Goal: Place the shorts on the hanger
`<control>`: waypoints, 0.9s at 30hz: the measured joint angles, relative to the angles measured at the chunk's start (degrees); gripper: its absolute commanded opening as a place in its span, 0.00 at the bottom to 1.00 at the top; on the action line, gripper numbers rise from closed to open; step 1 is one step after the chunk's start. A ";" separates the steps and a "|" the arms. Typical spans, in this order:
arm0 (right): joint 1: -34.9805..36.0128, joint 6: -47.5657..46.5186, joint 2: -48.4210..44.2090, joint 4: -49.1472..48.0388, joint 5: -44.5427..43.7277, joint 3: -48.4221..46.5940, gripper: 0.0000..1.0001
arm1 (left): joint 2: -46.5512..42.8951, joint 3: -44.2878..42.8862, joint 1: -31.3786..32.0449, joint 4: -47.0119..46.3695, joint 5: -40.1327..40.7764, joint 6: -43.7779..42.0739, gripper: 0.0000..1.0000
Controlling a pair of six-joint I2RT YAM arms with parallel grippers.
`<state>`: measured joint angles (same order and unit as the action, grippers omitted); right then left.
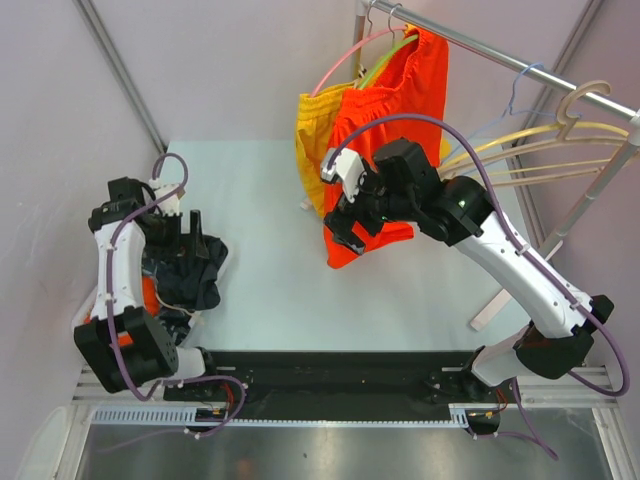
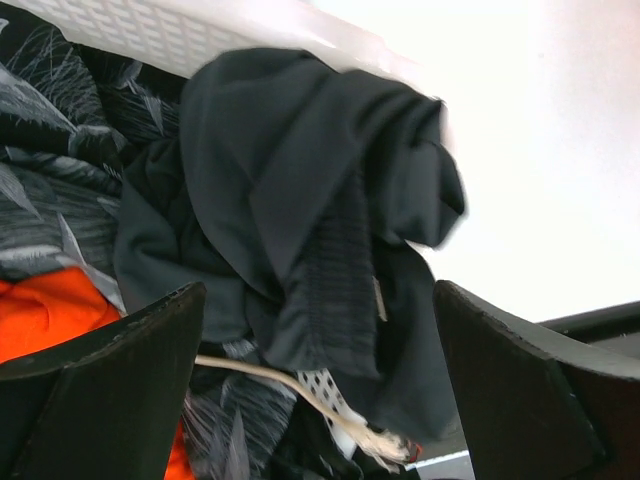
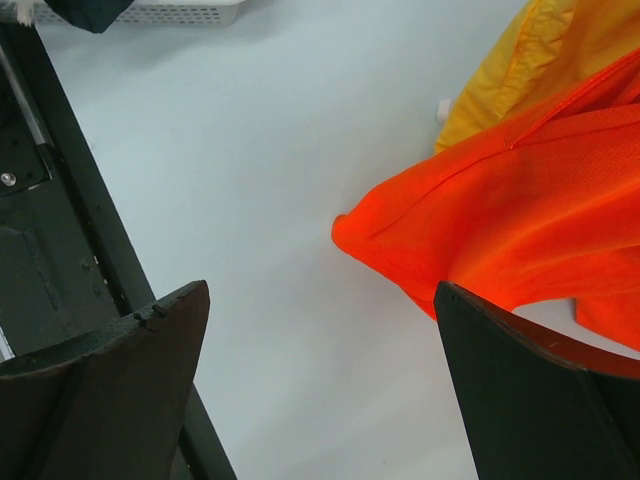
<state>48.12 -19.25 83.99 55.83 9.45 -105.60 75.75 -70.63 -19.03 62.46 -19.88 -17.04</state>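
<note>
The dark shorts (image 1: 195, 268) lie crumpled on top of a pile of clothes in a white basket (image 2: 200, 40) at the left. In the left wrist view the shorts (image 2: 300, 200) fill the middle, waistband ribbing showing. My left gripper (image 2: 320, 370) hangs open just above them, one finger on each side, holding nothing; from above the left gripper (image 1: 185, 235) is over the pile. The light-blue hanger (image 1: 512, 92) hangs on the rail (image 1: 520, 68) at the back right. My right gripper (image 1: 350, 225) is open and empty beside the hanging orange shorts (image 3: 520, 220).
Orange shorts (image 1: 400, 110) and yellow shorts (image 1: 315, 130) hang from pink and green hangers. Cream hangers (image 1: 560, 140) hang further right on the rail. The basket also holds patterned fabric (image 2: 60, 200), orange cloth (image 2: 50, 310) and a pale drawstring (image 2: 300, 390). The black base rail (image 3: 50, 220) runs along the near edge.
</note>
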 measured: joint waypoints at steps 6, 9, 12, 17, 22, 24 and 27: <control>0.00 -1.14 0.00 0.37 0.00 0.42 1.00 | 5.79 0.02 -1.27 -2.86 -0.13 -1.62 1.00; 0.00 -1.57 0.00 0.42 0.00 0.42 1.00 | 8.04 0.20 -1.27 -4.87 -0.04 -2.47 1.00; 0.00 -1.99 -0.11 0.42 0.00 0.57 1.00 | 11.04 1.11 -1.27 -7.30 0.04 -2.58 1.00; -0.26 -2.29 -1.29 0.50 0.00 2.25 1.00 | 17.11 2.45 -1.27 -10.80 -0.48 -2.51 0.97; -0.94 -2.45 -3.08 1.07 0.04 3.72 1.00 | 20.70 3.02 -1.27 -13.53 -2.69 -2.58 0.50; -1.42 -2.43 -3.78 1.16 0.15 3.91 1.00 | 20.92 3.04 -1.33 -13.68 -3.10 -2.84 0.28; -2.60 -2.45 -5.03 1.36 1.18 4.44 1.00 | 19.54 2.89 -1.49 -12.87 -3.48 -4.09 0.00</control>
<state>45.52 -21.69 78.96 57.19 10.63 -101.16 95.29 -67.75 -20.51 49.58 -23.35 -21.12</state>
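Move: The black shorts lie crumpled in the white basket, their middle about 3 cm ahead of the open left hand, level sideways, and some 11 cm below it. The basket's front rim crosses about 9 cm ahead, straight on and 8 cm down; the orange garment lies roughly 10 cm back, 14 cm left and 12 cm down. From the right hand, the black shorts are about 34 cm left, 4 cm ahead and 29 cm below. Down into the basket goes the left hand, about 10 cm, reaching some 4 cm forward as well, with the fingers wide open until they are down at the black shorts. There they close most of the way, pinching the cloth between the tips just behind the front rim. The empty right hand, still open, drifts about 3 cm right, away from the basket. ##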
